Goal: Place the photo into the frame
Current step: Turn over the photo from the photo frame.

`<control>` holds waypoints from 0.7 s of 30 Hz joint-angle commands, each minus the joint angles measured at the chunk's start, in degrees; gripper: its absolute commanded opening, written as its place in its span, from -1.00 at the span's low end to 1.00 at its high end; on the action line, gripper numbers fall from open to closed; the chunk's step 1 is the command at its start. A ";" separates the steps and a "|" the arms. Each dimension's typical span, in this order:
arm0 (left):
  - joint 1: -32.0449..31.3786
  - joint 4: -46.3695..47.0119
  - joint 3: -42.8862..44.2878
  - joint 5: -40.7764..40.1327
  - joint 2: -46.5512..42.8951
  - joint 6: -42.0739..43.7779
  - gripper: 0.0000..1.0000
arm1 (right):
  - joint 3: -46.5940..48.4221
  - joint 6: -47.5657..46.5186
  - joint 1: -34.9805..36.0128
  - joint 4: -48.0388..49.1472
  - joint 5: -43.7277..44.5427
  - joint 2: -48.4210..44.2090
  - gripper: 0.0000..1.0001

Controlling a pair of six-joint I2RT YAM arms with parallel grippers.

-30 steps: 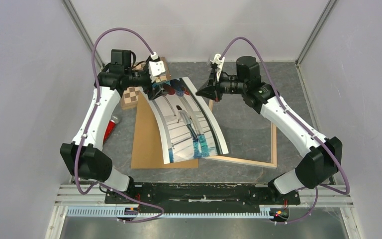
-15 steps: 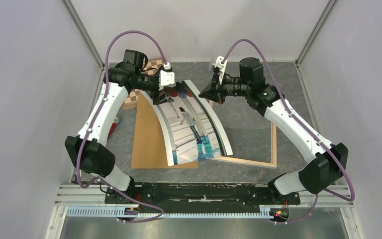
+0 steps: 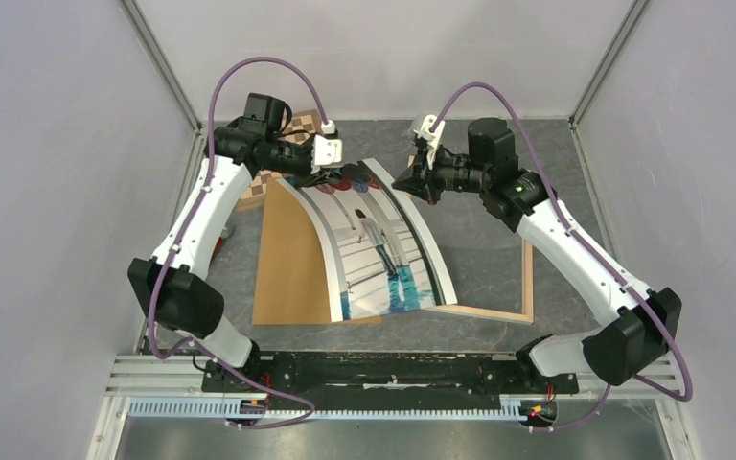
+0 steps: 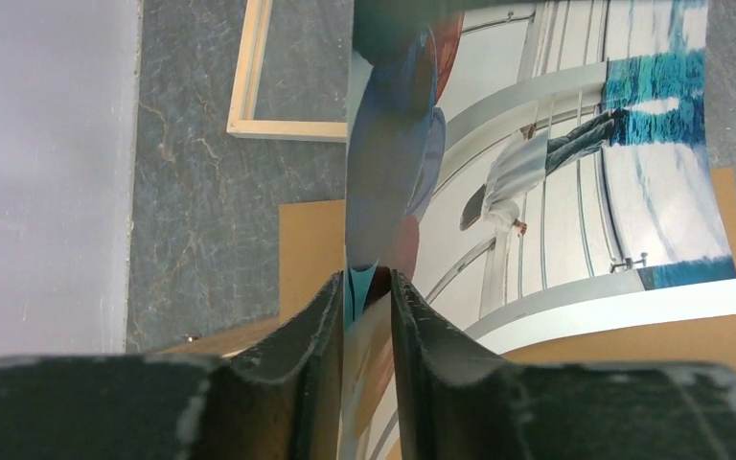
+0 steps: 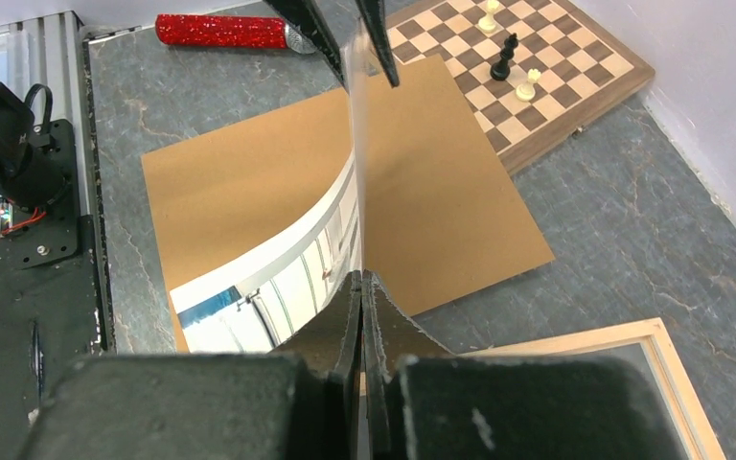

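Note:
The photo (image 3: 383,244) is a big curled print that stands bowed over the brown backing board (image 3: 287,259), its lower edge resting near the frame's front bar. My right gripper (image 3: 404,182) is shut on its top right edge (image 5: 356,144); the fingers press flat together on the sheet in the right wrist view (image 5: 362,278). My left gripper (image 3: 331,177) straddles the top left edge (image 4: 367,278), with its jaws narrowed and a slim gap beside the sheet. The frame (image 3: 527,278) of light wooden bars lies flat on the right and is partly covered by the photo.
A chessboard (image 5: 537,77) with a few pieces lies at the back left. A red glitter tube (image 5: 220,31) rests left of the backing board. Grey walls stand close on both sides, and the black base rail (image 3: 374,369) runs along the near edge.
The left gripper moved right onto the photo's top edge and its jaws narrowed from wide open. The right gripper carried the photo a little to the right.

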 commanded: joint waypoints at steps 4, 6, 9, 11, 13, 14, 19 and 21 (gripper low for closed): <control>-1.19 -0.27 1.98 2.28 -1.62 -1.54 -0.90 | -0.76 -0.10 -0.02 1.60 2.78 -3.10 -1.00; -1.30 -0.30 2.13 2.38 -1.60 -1.85 -0.95 | -1.18 0.08 0.00 1.76 3.33 -3.68 -1.00; -1.34 -0.32 2.94 2.86 -1.46 -2.82 -0.95 | -1.77 0.17 0.00 1.82 4.51 -4.64 -1.00; -1.39 -0.27 4.10 3.00 -1.28 -4.03 -0.95 | -2.45 0.26 0.01 1.78 5.28 -5.21 -0.78; -1.39 -0.02 5.42 2.99 -0.99 -6.14 -0.95 | -3.42 0.37 -0.03 1.66 6.04 -5.92 -0.36; -1.39 0.52 5.82 2.91 -0.99 -7.50 -0.96 | -3.97 0.43 -0.07 1.73 6.52 -6.26 -0.08; -1.39 2.95 6.97 4.09 -1.96 -11.15 -0.95 | -6.50 0.22 -1.22 1.15 8.61 -9.13 0.56; -1.39 2.97 7.56 5.34 -2.19 -11.62 -0.95 | -7.93 -0.07 -1.89 1.15 8.68 -10.17 0.60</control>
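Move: The photo's far edge already sits between my left hand's half-open fingers; the photo's middle is about 9 cm back, 7 cm right and some 10 cm below that hand. My right hand still pinches the right edge near the far corner, with the photo's middle about 6 cm back, 3 cm left and 13 cm below it. From my left hand, the brown backing board is about 8 cm back and 6 cm left, the frame 6 cm back and 24 cm right, both roughly 28 cm down. I pass the photo over to my left hand: its fingers close the rest of the way on the far edge while easing about 1 cm back and to the right, then it lifts some 3 cm. Only once it has shut does my right hand open wide, drawing about 3 cm to the right with a slight clockwise turn. ##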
